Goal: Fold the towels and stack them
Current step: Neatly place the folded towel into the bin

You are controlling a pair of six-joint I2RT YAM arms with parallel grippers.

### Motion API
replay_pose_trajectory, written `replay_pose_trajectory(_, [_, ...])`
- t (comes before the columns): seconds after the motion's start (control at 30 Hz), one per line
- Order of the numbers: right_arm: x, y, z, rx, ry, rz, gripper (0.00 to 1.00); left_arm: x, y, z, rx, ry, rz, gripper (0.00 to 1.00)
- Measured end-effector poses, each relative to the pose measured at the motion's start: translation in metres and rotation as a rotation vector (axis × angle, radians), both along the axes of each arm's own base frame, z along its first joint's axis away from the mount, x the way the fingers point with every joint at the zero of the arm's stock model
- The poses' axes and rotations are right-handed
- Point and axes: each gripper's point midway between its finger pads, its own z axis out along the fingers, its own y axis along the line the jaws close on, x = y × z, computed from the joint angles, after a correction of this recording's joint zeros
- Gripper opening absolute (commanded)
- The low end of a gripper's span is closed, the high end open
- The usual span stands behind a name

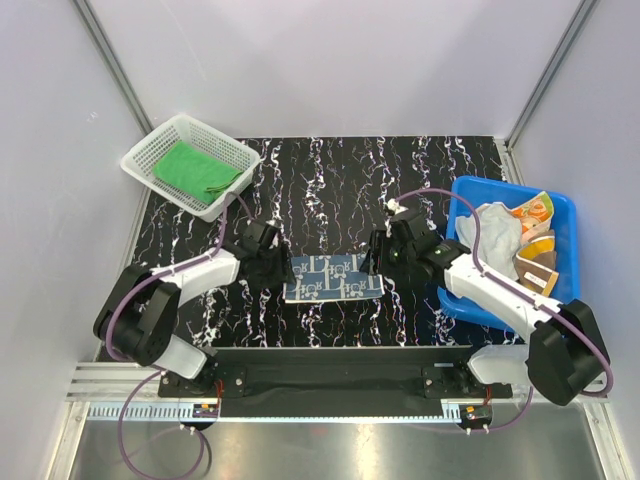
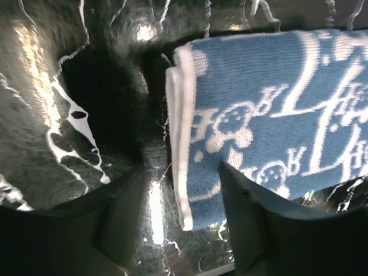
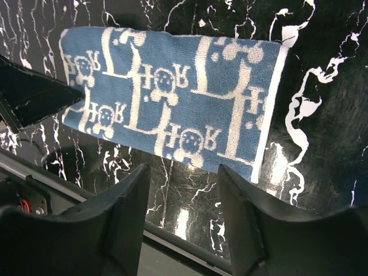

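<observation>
A folded navy towel with a pale pattern (image 1: 332,277) lies flat on the black marbled table between the two arms. My left gripper (image 1: 268,266) is open at the towel's left edge; in the left wrist view the towel's white-hemmed end (image 2: 270,109) lies on the table between and beyond the fingers, not held. My right gripper (image 1: 385,255) is open at the towel's right end; in the right wrist view the towel (image 3: 172,95) lies just past the fingertips, with bare table between them. A green towel (image 1: 195,170) lies in the white mesh basket (image 1: 150,148).
A blue tub (image 1: 565,215) at the right holds a pale cloth (image 1: 490,230) and an orange printed towel (image 1: 535,215). The metal rail with the arm bases (image 1: 330,380) runs along the table's near edge. White walls enclose the table.
</observation>
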Motion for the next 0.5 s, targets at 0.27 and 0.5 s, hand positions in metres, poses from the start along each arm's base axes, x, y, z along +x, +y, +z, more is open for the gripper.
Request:
replay_pose_trajectory(0.27, [0.002,-0.003,0.007,0.000,-0.030,-0.010,0.86,0.005,-0.030,-0.001,-0.075,-0.031,-0.006,0.49])
replay_pose_trajectory(0.5, [0.001,-0.006,0.023,0.018,-0.074,-0.015,1.00,0.000,-0.024,-0.007,-0.037,0.001,0.034,0.04])
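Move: The folded towel lies just under my left hand. Its left edge is about 1 cm to the right and 1 cm below my fingers, and its middle is some 10 cm to the right and 1 cm ahead. The white bin with the green towel stands about 23 cm ahead and 19 cm to the left of my left hand. From my right hand, hovering high, the folded towel's middle is about 6 cm left, 2 cm ahead and 10 cm below. I push my left hand, kept low with its fingers pointing down, about 3 cm right into the left edge of the folded towel. Then I ease back slightly and sink a touch, shutting the half-open fingers to pinch that edge near its front corner. My right hand rises about 2 cm clear above the towel and opens wide. ##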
